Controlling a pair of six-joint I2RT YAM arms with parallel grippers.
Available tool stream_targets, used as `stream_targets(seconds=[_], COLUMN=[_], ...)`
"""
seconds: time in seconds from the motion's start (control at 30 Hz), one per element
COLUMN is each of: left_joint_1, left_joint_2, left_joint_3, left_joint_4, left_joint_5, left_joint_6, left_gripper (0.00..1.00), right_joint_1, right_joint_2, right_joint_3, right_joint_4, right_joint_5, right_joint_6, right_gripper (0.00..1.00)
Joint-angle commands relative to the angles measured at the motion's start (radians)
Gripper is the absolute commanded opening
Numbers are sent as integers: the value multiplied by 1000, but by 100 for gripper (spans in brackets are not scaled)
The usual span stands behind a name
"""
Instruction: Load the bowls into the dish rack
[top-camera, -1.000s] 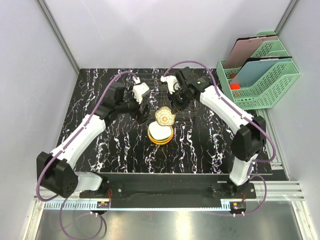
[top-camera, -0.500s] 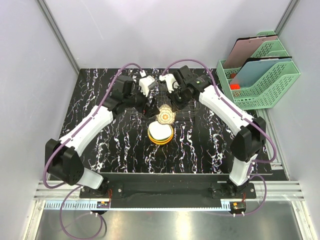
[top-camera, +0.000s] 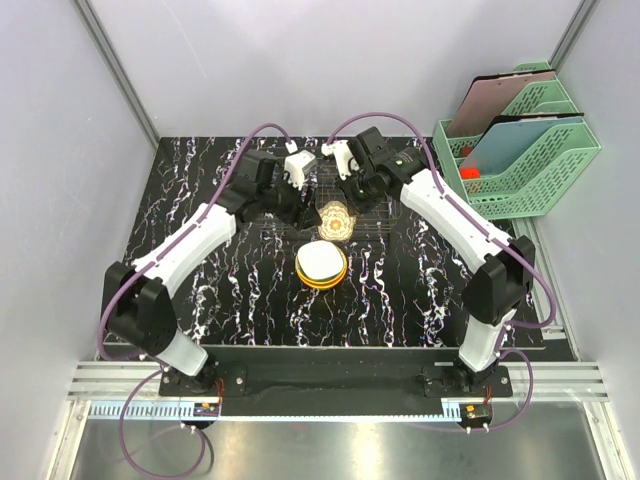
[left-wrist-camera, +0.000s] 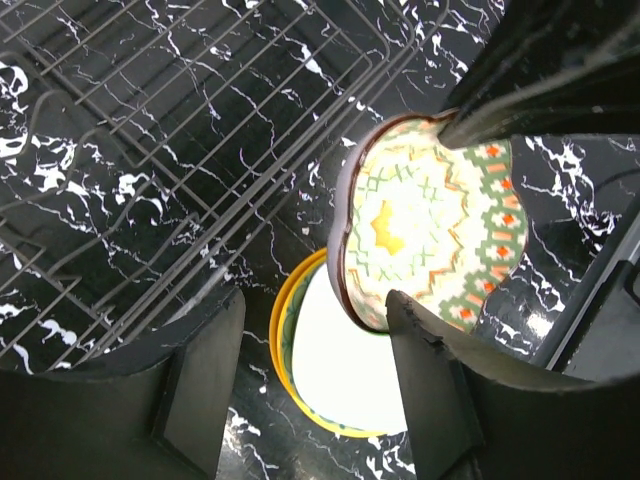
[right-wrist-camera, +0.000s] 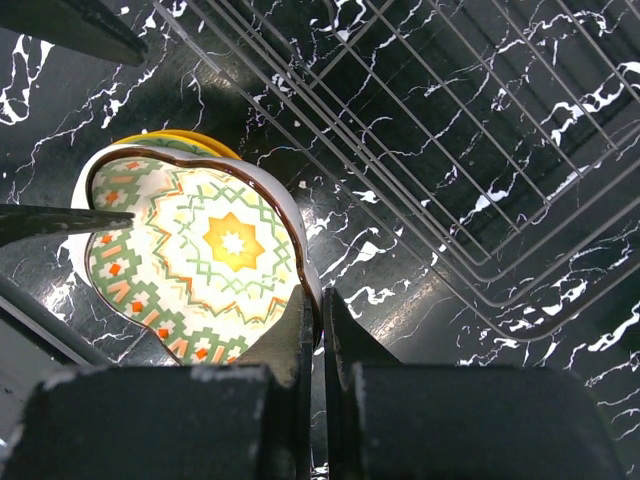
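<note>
A scalloped cream bowl (top-camera: 335, 218) with a brown rim and a green-orange star pattern hangs tilted over the front edge of the wire dish rack (top-camera: 378, 224). My right gripper (right-wrist-camera: 320, 318) is shut on the bowl's (right-wrist-camera: 200, 255) rim. My left gripper (left-wrist-camera: 318, 385) is open and straddles the opposite rim of the bowl (left-wrist-camera: 430, 225), one finger (right-wrist-camera: 62, 222) across its inside. A stack of bowls (top-camera: 321, 266), yellow outside and white inside, sits on the table just in front of it and also shows in the left wrist view (left-wrist-camera: 345, 375). The rack (left-wrist-camera: 190, 150) holds no bowl where visible.
Green mesh file trays (top-camera: 520, 150) with folders stand at the back right, off the black marbled mat (top-camera: 220, 290). Grey walls close in the back and sides. Both arms meet over the rack's front edge.
My left arm has swung right and back until its open fingers reach the patterned bowl. The right gripper has carried that bowl slightly back toward the rack. The stack has not moved.
</note>
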Motion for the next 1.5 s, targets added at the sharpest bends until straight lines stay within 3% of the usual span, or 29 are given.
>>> stream_targets(seconds=[0.0,0.27,0.37,0.6,0.8,0.83,0.93,1.03,1.1,1.27,1.47], left_joint_1=[-5,-10,-13,-22,-26,-28,-28,-29,-29,-26,-5], left_joint_2=[37,80,87,106,110,110,115,118,118,106,92], left_joint_3=[67,112,120,137,137,137,135,135,135,130,137], left_joint_4=[22,22,22,21,21,19,16,16,13,13,11], left_joint_5=[2,-2,-2,13,36,39,55,59,59,45,50], left_joint_6=[-24,-58,-59,-61,-55,-55,-52,-52,-50,-40,-33], left_gripper=[64,64,60,30,12,3,0,0,0,0,0], right_joint_1=[7,8,19,42,47,47,47,47,47,47,47], right_joint_2=[-72,-69,-66,-43,-27,-26,-21,-17,-14,-18,-43], right_joint_3=[42,44,42,45,62,64,71,74,76,85,67], right_joint_4=[54,73,76,82,82,83,82,80,77,68,65], right_joint_5=[32,47,53,84,98,98,102,98,95,93,76], right_joint_6=[36,69,73,76,75,75,72,70,69,63,46], right_gripper=[0,0,0,0,0,0,1,8,19,57,74])
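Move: The patterned bowl, already held at its rim by the right hand, has its middle about 5 cm to the left hand's right, 1 cm back and a couple below; from the right hand it is some 3 cm left, 3 back and 2 below. From the left hand, the stacked bowls stand about 10 cm back, 1 right and 12 down; the wire dish rack's middle is some 7 cm ahead, 2 right and 14 below. The patterned bowl changes hands in the air: the left hand, half open, eases about 2 cm right, a little forward and down onto the near rim, then shuts and pinches it. The right hand keeps its hold while drifting about 1 cm left and up, turning slightly clockwise, then opens wide and rises another centimetre, letting go. ##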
